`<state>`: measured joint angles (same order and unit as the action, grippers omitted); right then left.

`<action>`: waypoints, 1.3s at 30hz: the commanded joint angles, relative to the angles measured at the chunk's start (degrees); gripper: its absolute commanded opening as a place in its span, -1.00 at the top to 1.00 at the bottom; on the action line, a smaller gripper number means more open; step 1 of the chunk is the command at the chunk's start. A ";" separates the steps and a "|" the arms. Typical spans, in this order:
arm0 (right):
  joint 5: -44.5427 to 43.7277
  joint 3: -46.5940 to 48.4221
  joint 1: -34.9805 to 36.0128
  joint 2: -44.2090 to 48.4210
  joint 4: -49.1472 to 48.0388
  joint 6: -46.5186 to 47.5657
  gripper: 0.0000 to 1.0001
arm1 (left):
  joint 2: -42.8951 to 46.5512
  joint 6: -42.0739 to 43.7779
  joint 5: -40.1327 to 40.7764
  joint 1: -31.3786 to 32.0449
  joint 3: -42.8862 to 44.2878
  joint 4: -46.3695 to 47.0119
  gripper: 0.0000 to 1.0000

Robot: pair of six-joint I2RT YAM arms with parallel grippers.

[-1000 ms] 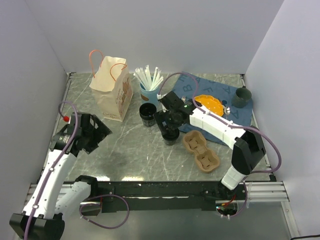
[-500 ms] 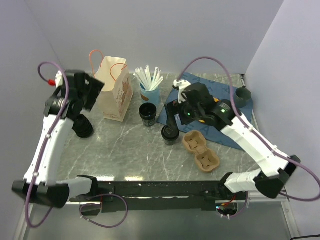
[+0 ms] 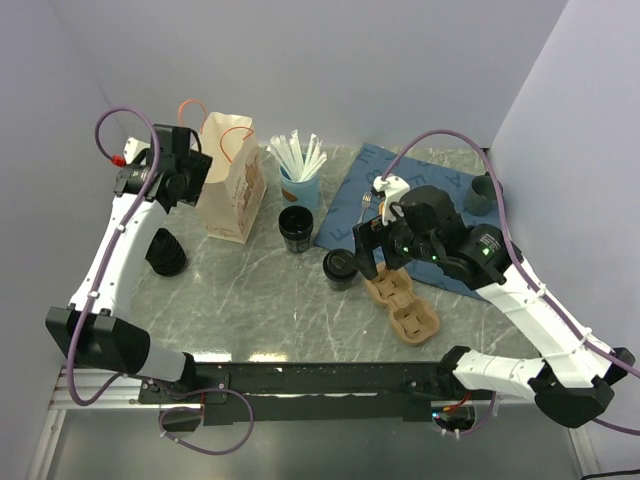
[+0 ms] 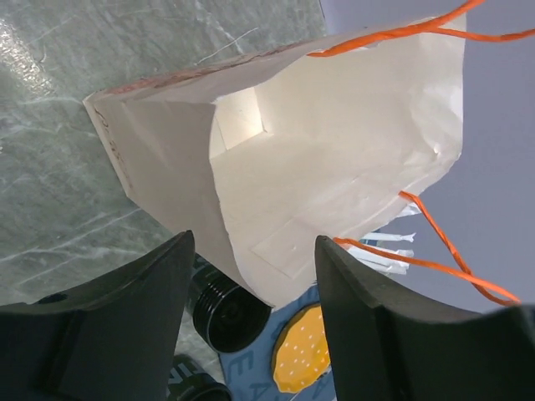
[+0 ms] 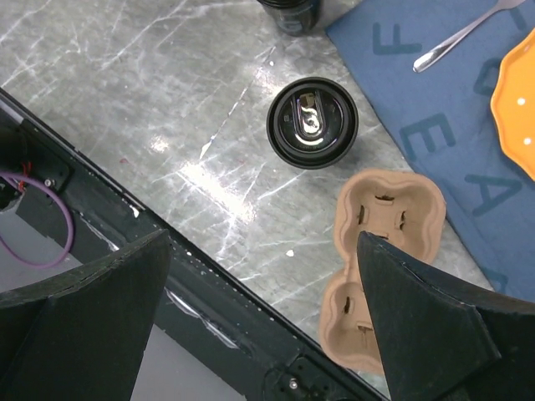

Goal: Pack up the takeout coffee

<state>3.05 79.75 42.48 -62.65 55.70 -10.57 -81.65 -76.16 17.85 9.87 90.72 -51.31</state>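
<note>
The takeout coffee (image 3: 340, 268), a black cup with a black lid, stands upright on the marble table; it also shows from above in the right wrist view (image 5: 313, 123). My right gripper (image 3: 372, 250) (image 5: 263, 242) hovers high above the table beside it, open wide and empty. The cardboard cup carrier (image 3: 402, 300) (image 5: 384, 225) lies just right of the cup. The paper bag (image 3: 230, 190) (image 4: 318, 167) stands open at the back left. My left gripper (image 3: 190, 178) (image 4: 253, 251) is open and empty, raised beside the bag's mouth.
A lidless black cup (image 3: 296, 228) (image 4: 226, 313) stands between the bag and the coffee. A light-blue cup of straws (image 3: 300, 185) is behind it. A blue mat (image 3: 345, 200) holds an orange plate (image 5: 522, 109), a fork (image 5: 468, 33) and a grey-green mug (image 3: 482, 195).
My right gripper has lifted off the lidded cup and drawn back, leaving it standing in place. My left arm has risen from low at the left up to the bag's mouth.
</note>
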 commanded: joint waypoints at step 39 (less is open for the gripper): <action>-2.96 9.38 -0.20 4.11 3.89 4.24 -1.00 | 15.54 21.05 -26.68 -0.55 24.78 -19.88 0.98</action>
<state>0.89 87.11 42.48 -60.69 59.77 -7.05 -69.34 -60.71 3.53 9.43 114.28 -64.64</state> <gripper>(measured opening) 0.997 0.020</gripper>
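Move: The paper bag stands open right in front of the left hand, its middle about 10 cm ahead, 4 cm to the right and 15 cm below, with its near rim already between the open fingers. A black cup stack stands level with this hand but 18 cm to its right; the straw cup lies 12 cm ahead and 19 cm right. From the right hand, the bag is some 30 cm ahead and 30 cm left, 15 cm lower. The bag's near rim is pinched as the left hand sinks about 3 cm and shuts its half-open fingers, one inside the bag and one outside; then the hand hoists it some 20 cm, drawing back about 11 cm on the way while the fingers tip up and turn clockwise, each roughly 20 degrees. The empty right hand stays open and rises a few centimetres. ##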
